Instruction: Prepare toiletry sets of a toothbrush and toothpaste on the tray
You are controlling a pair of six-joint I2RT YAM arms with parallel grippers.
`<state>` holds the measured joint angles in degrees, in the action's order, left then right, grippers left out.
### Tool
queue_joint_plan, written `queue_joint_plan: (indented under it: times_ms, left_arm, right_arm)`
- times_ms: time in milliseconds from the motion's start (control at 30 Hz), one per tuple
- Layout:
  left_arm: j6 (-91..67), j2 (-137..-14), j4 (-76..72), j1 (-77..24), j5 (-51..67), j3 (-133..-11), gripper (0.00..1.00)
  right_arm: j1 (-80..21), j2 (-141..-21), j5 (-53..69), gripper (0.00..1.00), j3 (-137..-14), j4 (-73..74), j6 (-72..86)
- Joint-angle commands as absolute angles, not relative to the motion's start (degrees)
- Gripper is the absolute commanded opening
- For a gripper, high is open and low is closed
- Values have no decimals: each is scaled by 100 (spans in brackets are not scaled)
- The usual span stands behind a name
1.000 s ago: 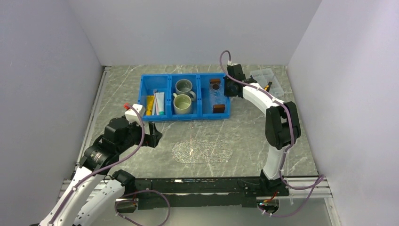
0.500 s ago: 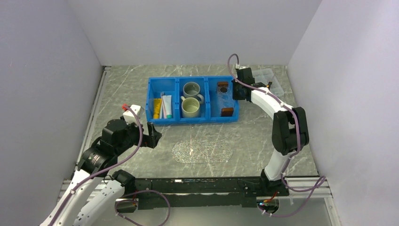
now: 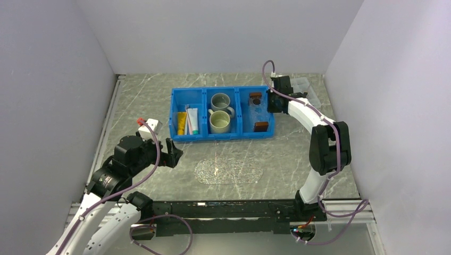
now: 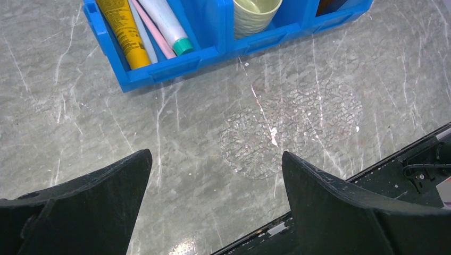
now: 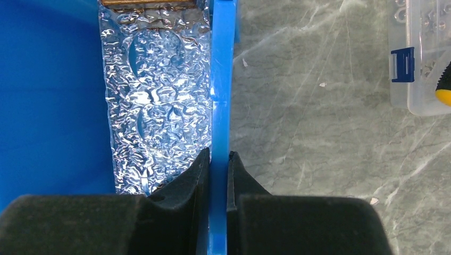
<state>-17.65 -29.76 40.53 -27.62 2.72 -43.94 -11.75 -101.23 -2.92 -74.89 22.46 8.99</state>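
The toothpaste (image 3: 192,121), a white tube with a teal end, lies in the left compartment of the blue bin (image 3: 223,136); it also shows in the left wrist view (image 4: 166,22). The slim pale toothbrush (image 4: 139,31) lies beside it, next to a pink stick. The clear tray (image 3: 258,112) with brown end blocks lies in the bin's right compartment, also in the right wrist view (image 5: 154,95). My right gripper (image 3: 272,103) (image 5: 218,154) is shut on the bin's right wall (image 5: 220,79). My left gripper (image 3: 175,153) (image 4: 215,156) is open and empty above bare table.
A yellow tube (image 3: 182,123) lies in the left compartment. Two mugs (image 3: 219,122) stand in the middle one. A clear lidded box (image 3: 306,87) sits at the back right. A clear textured oval patch (image 3: 230,171) lies on the table in front of the bin.
The blue bin has slid to the right with my right gripper holding its wall. The left arm has barely moved.
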Motion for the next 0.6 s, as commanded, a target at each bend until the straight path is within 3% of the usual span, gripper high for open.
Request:
queue_joint_plan:
  times_ms: [0,100,367,567]
  left_arm:
    - [-1714,-2947,3850,-2742,362,-4386,99]
    - [-1705,-2961,3841,-2742,367,-4386,99]
    - [-1696,-2999,3850,-2740,378,-4395,99]
    - [-1697,-2984,3849,-2742,378,-4395,99]
  right_arm:
    - [-1015,-10195,-524,0,-7780,2514,810]
    - [-1021,-10199,-462,3,-7818,2593,889]
    - [-1029,-10082,-577,49,-7993,2769,987]
    - [-1049,-10051,-734,56,-8319,3083,1000]
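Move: My right fingers already grip the right-hand wall of the blue box, so that stretch of wall is right at my pads. The clear holder with wooden ends lies about 6 cm left and 4 cm back, a few centimetres lower; the green mug is roughly 22 cm left and 8 cm back. The clear case with the screwdriver sits about 13 cm right and 3 cm farther out. From my left hand the gripped wall is some 23 cm ahead, 42 cm right and 12 cm below. I hold my right hand still on the box wall at first, then open the fingers to about half and shift roughly 1.5 cm to the right, rising about half a centimetre as the wrist tips down a touch. My grip on the wall ends; the left finger is still just inside the wall, while the right finger swings out over the bare table towards the clear case. ##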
